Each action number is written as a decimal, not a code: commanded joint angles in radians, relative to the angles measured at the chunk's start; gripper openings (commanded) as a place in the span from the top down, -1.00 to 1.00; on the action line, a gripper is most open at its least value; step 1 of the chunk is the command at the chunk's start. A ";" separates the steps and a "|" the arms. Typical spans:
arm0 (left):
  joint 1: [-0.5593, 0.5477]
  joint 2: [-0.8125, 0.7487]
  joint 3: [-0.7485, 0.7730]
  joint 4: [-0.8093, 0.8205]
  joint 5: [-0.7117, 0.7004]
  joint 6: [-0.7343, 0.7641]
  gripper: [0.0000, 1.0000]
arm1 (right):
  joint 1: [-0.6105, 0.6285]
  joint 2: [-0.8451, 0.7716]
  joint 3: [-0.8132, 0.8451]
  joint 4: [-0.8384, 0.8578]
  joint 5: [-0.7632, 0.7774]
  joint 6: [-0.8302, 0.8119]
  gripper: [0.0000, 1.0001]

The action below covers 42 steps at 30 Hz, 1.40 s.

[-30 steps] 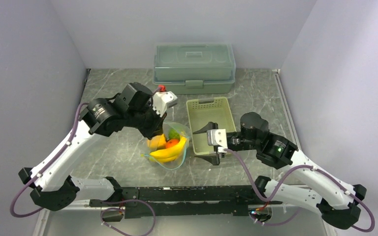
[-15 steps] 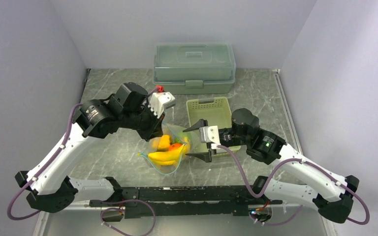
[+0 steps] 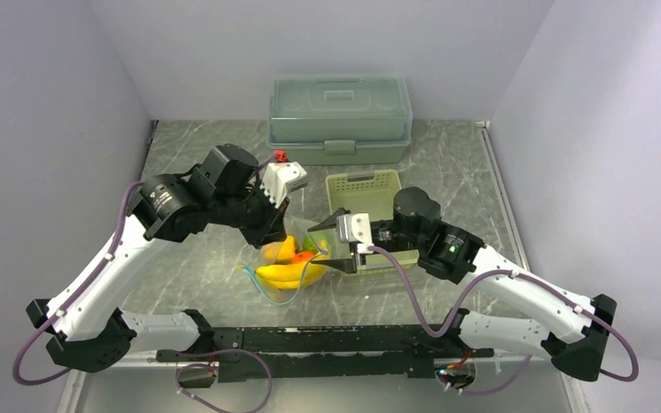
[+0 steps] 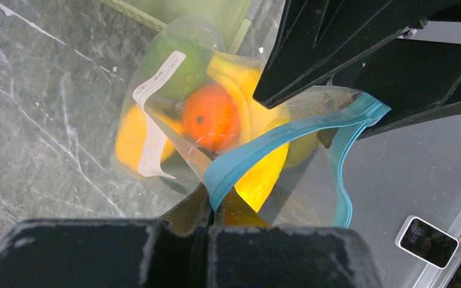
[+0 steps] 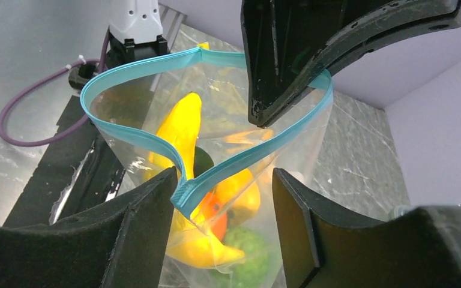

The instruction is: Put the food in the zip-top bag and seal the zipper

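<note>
The clear zip-top bag (image 3: 286, 268) hangs above the marble table with food inside: yellow bananas (image 3: 291, 275), an orange ball (image 4: 211, 117), a light green fruit (image 4: 177, 63) and a yellow pepper (image 4: 133, 135). Its teal zipper (image 5: 150, 72) gapes in a wide loop. My left gripper (image 4: 213, 207) is shut on one end of the zipper (image 4: 258, 153) and holds the mouth up. My right gripper (image 5: 223, 180) is open and straddles the opposite, folded corner of the zipper, which sits close to its left finger (image 5: 138, 234). From above, the right gripper (image 3: 323, 245) reaches the bag from the right.
A pale green slotted basket (image 3: 370, 194) lies just behind the right wrist. A large translucent green lidded box (image 3: 340, 116) stands at the back. Side walls close in the table, and the arm rail (image 3: 327, 344) runs along the near edge.
My right gripper swung left from over the basket to the bag's mouth, and its jaws narrowed slightly. The left gripper and the bag shifted only slightly.
</note>
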 commanded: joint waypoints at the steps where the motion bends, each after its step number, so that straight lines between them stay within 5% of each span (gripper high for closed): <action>1: 0.004 -0.010 0.042 0.032 0.047 0.027 1.00 | 0.012 0.022 0.021 0.080 -0.002 0.015 -0.16; 11: 0.004 -0.022 0.043 0.025 0.049 0.022 1.00 | 0.024 0.037 0.028 0.081 0.009 0.003 1.00; 16: 0.003 -0.029 0.028 0.023 -0.008 0.008 0.97 | 0.026 0.003 0.010 0.100 0.053 0.005 1.00; 27: 0.004 -0.078 -0.019 0.032 -0.101 -0.016 -0.06 | 0.026 -0.043 0.066 0.003 0.214 0.019 1.00; 35: 0.005 -0.148 -0.015 0.095 -0.127 -0.066 -0.32 | 0.026 0.007 0.183 -0.138 0.281 0.092 1.00; 42: 0.004 -0.153 -0.062 0.184 -0.193 -0.359 -0.42 | 0.028 0.021 0.195 -0.127 0.379 0.173 1.00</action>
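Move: The right gripper's open fingers straddle the zip-top bag's right-hand zipper corner, which lies about 1 cm to its left, 1 cm back and 1 cm below. The bananas in the bag are some 5 cm left, 1 cm back and 11 cm below; the yellow zipper tab is about 15 cm left, 4 cm back and slightly lower. From the left gripper, still pinching the rim, that corner lies about 7 cm right, 4 cm back and 1 cm below. Ease the right gripper a little over 1 cm left and down and shut its fingers on the zipper corner. With that pinch made, open the left fingers off the rim and back that gripper away, about 4 cm up and 2 cm left. Then take the held corner some 3 cm forward, also up and right, turning the right wrist about 15 degrees clockwise. ##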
